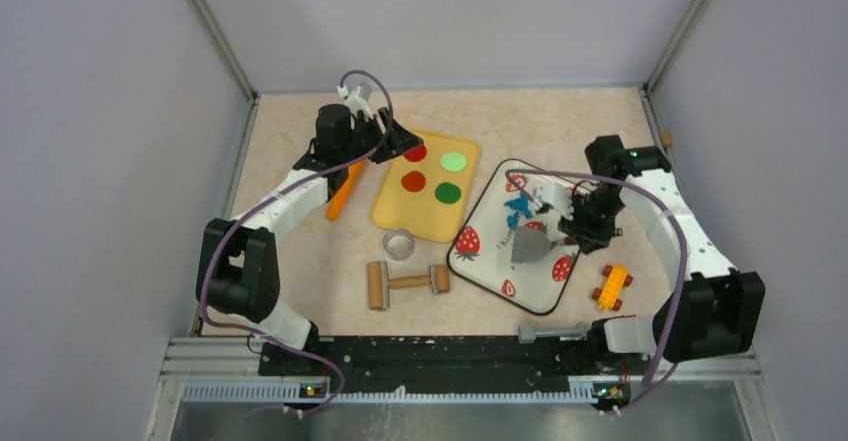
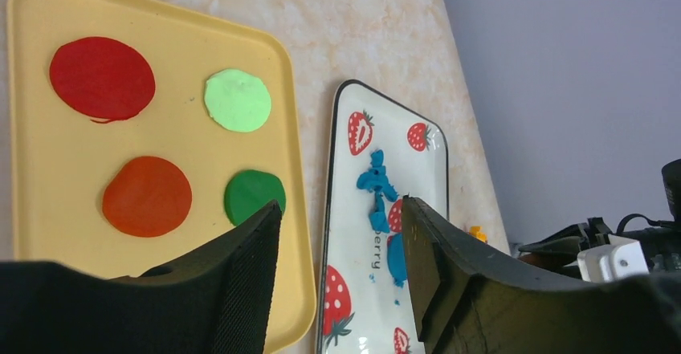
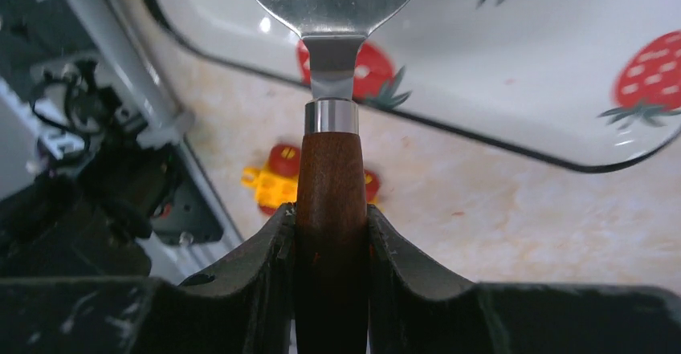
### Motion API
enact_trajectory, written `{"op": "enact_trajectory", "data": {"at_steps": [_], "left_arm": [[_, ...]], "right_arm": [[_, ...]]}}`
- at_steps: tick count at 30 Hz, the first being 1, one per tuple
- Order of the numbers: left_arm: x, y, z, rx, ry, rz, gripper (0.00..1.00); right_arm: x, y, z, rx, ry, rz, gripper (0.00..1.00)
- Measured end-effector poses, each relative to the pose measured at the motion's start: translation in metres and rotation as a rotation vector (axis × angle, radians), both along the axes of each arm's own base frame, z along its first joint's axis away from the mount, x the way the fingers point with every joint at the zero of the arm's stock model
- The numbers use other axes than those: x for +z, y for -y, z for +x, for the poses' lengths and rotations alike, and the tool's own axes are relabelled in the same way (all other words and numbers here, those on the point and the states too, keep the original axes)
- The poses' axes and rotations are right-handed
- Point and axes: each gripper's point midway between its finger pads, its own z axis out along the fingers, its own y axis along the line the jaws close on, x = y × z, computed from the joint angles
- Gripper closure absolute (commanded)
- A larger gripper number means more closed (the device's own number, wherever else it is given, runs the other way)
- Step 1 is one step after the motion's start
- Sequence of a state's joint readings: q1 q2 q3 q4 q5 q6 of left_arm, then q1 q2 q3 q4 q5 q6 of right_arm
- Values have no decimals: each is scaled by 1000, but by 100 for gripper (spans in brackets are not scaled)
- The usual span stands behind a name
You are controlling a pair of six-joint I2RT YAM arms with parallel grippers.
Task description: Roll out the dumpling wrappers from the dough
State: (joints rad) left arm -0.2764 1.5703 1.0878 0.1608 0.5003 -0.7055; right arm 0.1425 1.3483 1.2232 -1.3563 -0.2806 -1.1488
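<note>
Ragged blue dough (image 1: 517, 206) lies on the strawberry tray (image 1: 490, 276); the left wrist view shows its scraps (image 2: 376, 179). A smoother blue patch (image 2: 393, 262) is half hidden behind my left finger; I cannot tell if it is a dumpling wrapper. My left gripper (image 1: 400, 143) (image 2: 341, 209) hangs open and empty over the yellow tray's (image 1: 425, 223) far left corner. My right gripper (image 1: 588, 223) (image 3: 331, 213) is shut on the wooden handle of a metal spatula (image 3: 331, 169), whose blade (image 1: 530, 248) rests over the strawberry tray (image 3: 498, 121).
Two red discs (image 2: 102, 77) (image 2: 147, 196) and two green discs (image 2: 237, 99) (image 2: 254, 194) lie on the yellow tray (image 2: 32, 177). In front of it are a metal ring cutter (image 1: 399, 244) and a rolling pin (image 1: 407, 283). An orange tool (image 1: 345, 193) and a yellow-red toy (image 1: 611, 286) lie nearby.
</note>
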Motion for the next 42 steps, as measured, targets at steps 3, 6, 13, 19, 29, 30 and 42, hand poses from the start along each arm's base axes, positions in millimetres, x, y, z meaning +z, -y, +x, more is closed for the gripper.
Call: {"op": "enact_trajectory", "data": {"at_steps": [3,6,13,19,29,30,42], "left_arm": [[-6,4,-5,-32,6,33,41],[-20,16,-15,-94,-5,87,44],[-65,48,-47,-264,-72,199,44],[-85,66,-70,-373,-66,273,44],[-96,81,-88,-474,-36,320,44],[-96,82,-88,-480,-31,323,44],[-129,95,-90,-531,-76,371,45]], "right_arm": [[-15,26,-34,58,-86,-100,100],[-24,47,-57,86,-149,-175,100],[-26,77,-53,11,-145,-240,100],[-39,84,-30,-45,-126,-274,100],[-47,92,-7,-87,-72,-318,100],[-47,92,-7,-86,-72,-319,100],[-56,94,-5,-52,-111,-328,100]]}}
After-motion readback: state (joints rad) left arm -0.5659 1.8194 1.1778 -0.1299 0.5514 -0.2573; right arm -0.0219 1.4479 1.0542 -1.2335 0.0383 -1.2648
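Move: From the right hand, which already grips the spatula by its handle, the round blue wrapper on the white tray lies about 13 cm to the left, level fore-and-aft and some 13 cm below. The blue dough scraps are about 9 cm farther out and 2 cm left of the wrapper; the yellow toy sits 10 cm back and 5 cm right of the hand. From the empty left hand the wrapper is roughly 21 cm back, 27 cm right and 21 cm below, with the dark green round about 8 cm back and 9 cm right, 21 cm below. Rightward and down, the right hand draws the spatula off from above the blue wrapper, about 9 cm right and 5 lower, first swinging back some 6 cm and then forward again, while its fingers straighten to point down and keep hold of the handle. Down, right and back, around 18 cm in all, the left hand comes over the yellow board towards the white tray, turning some 30 degrees clockwise, fingers still half open and empty. ##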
